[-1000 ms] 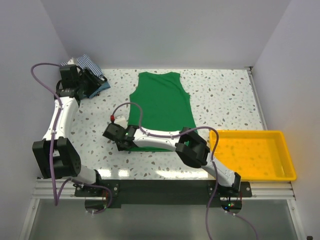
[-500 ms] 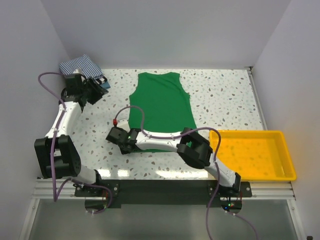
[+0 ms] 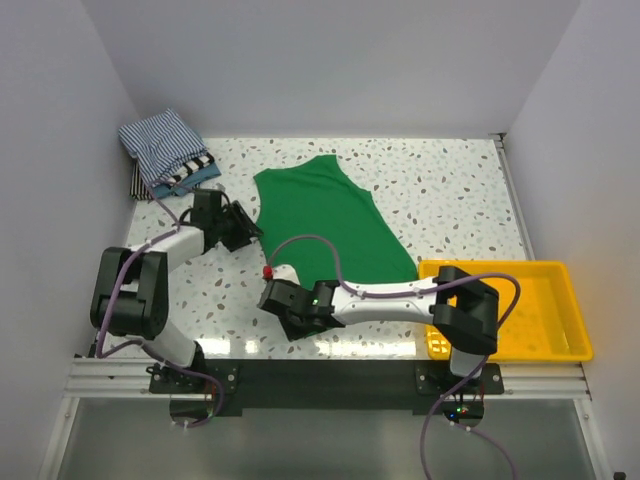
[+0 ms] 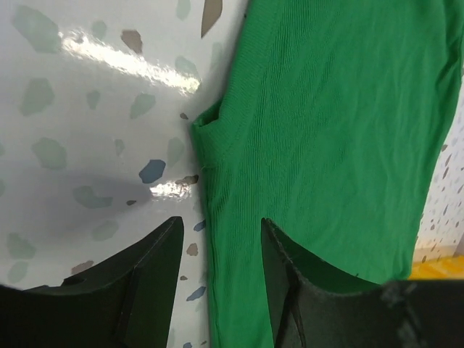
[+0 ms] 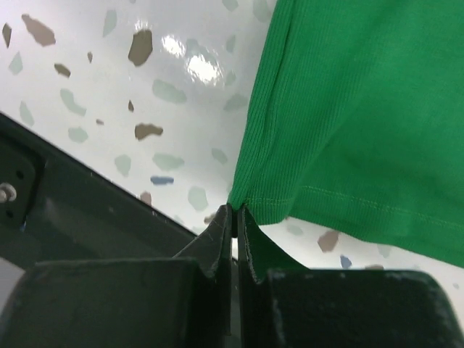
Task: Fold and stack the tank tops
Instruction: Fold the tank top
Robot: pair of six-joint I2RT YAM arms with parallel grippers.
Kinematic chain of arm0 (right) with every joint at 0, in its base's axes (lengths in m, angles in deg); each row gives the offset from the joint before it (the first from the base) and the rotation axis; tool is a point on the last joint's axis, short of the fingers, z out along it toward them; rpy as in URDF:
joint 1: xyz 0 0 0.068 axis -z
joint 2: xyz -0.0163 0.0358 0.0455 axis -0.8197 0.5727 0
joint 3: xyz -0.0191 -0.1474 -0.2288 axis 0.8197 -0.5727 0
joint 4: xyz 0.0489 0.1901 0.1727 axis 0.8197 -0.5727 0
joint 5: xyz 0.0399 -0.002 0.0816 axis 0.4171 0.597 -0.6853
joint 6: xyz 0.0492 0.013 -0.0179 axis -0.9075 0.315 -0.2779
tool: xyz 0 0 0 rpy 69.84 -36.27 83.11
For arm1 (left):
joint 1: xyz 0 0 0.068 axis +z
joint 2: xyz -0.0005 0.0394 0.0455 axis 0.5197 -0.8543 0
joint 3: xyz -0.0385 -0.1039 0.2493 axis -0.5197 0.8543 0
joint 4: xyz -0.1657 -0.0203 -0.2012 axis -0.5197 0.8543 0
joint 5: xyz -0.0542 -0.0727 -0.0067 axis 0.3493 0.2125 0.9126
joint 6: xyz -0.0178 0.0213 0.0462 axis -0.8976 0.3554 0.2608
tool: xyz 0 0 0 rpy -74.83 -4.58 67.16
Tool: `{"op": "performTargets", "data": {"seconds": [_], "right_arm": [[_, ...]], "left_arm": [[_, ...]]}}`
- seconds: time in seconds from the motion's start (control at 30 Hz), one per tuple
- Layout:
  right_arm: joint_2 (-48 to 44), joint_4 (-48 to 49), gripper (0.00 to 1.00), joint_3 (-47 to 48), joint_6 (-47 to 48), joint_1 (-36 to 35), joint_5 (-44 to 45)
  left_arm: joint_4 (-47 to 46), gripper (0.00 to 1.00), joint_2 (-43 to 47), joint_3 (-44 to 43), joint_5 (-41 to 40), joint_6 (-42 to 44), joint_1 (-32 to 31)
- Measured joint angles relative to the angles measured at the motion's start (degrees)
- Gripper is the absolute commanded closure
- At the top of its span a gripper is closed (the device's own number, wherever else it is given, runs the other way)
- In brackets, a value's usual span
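Observation:
The green tank top [image 3: 335, 225] lies flat and skewed in the middle of the table. My right gripper [image 3: 298, 316] is at its near left corner. In the right wrist view this gripper [image 5: 233, 212] is shut on that hem corner of the green tank top [image 5: 362, 109]. My left gripper [image 3: 240, 226] is at the top's left side, open. In the left wrist view the left gripper [image 4: 220, 225] straddles the side edge of the green tank top [image 4: 326, 130]. Folded tank tops are stacked at the back left, a blue-and-white striped one [image 3: 160, 140] above a black-and-white striped one [image 3: 188, 173].
A yellow tray [image 3: 560, 345] stands at the near right, close to the right arm's elbow. Side walls close in the table on the left and right. The table's dark near edge [image 5: 87, 210] runs just beyond the right gripper.
The right gripper has shut on the green top's hem corner and pulled it nearer and rightward, skewing the top. The left arm came from the stack to the top's left edge.

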Motion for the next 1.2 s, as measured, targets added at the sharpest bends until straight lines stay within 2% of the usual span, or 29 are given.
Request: {"op": "performTargets", "data": {"seconds": [0.3,0.4,0.53,0.73,1.2], "right_arm": [[-4.48,0.35,1.00,-4.50,-1.20,-0.39,-0.35],[-4.52,0.28,1.00,-5.33,-1.57,-0.68,-0.37],[-4.52,0.28,1.00,-5.38,-1.86,-1.03,-0.37],[-4.02,0.07,1.00,-4.15,-1.90,-1.33,-0.66],[9.03,1.25,1.00,9.81,-1.90,-2.23,-6.67]], "left_arm": [[-4.44,0.53,-7.26,-1.73,-5.14,-1.55,-4.39],[-4.46,0.59,-7.54,-2.25,-8.33,-1.49,-4.87],[-4.11,0.78,-8.66,-3.13,-10.80,-1.36,-5.07],[-3.98,1.00,-9.62,-3.89,-12.17,-0.76,-5.20],[5.92,1.00,-9.55,-11.52,-21.88,2.08,-4.22]]}}
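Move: The left hand, fingers half open, hangs over the green tank top's left edge; the armhole's lower corner lies about 3 cm ahead, level sideways and 4 cm below. The top's left shoulder is roughly 13 cm ahead and 1 cm right, the striped stack some 22 cm ahead and 19 cm left. The right hand already holds the left hem corner; the bare table it goes to is 6 cm left, 3 cm back and 4 cm below, the armhole corner about 27 cm ahead and 6 cm left. Down about 4 cm and forward 3, with a small swerve right and back, the left hand closes on the armhole's lower corner and pinches it, then draws it left, up and slightly forward, rolling its left side up some 20 degrees. The right hand keeps its pinch on the hem corner, eases right and back 2 cm, then swings nearly 8 cm left, drawing the cloth along. ##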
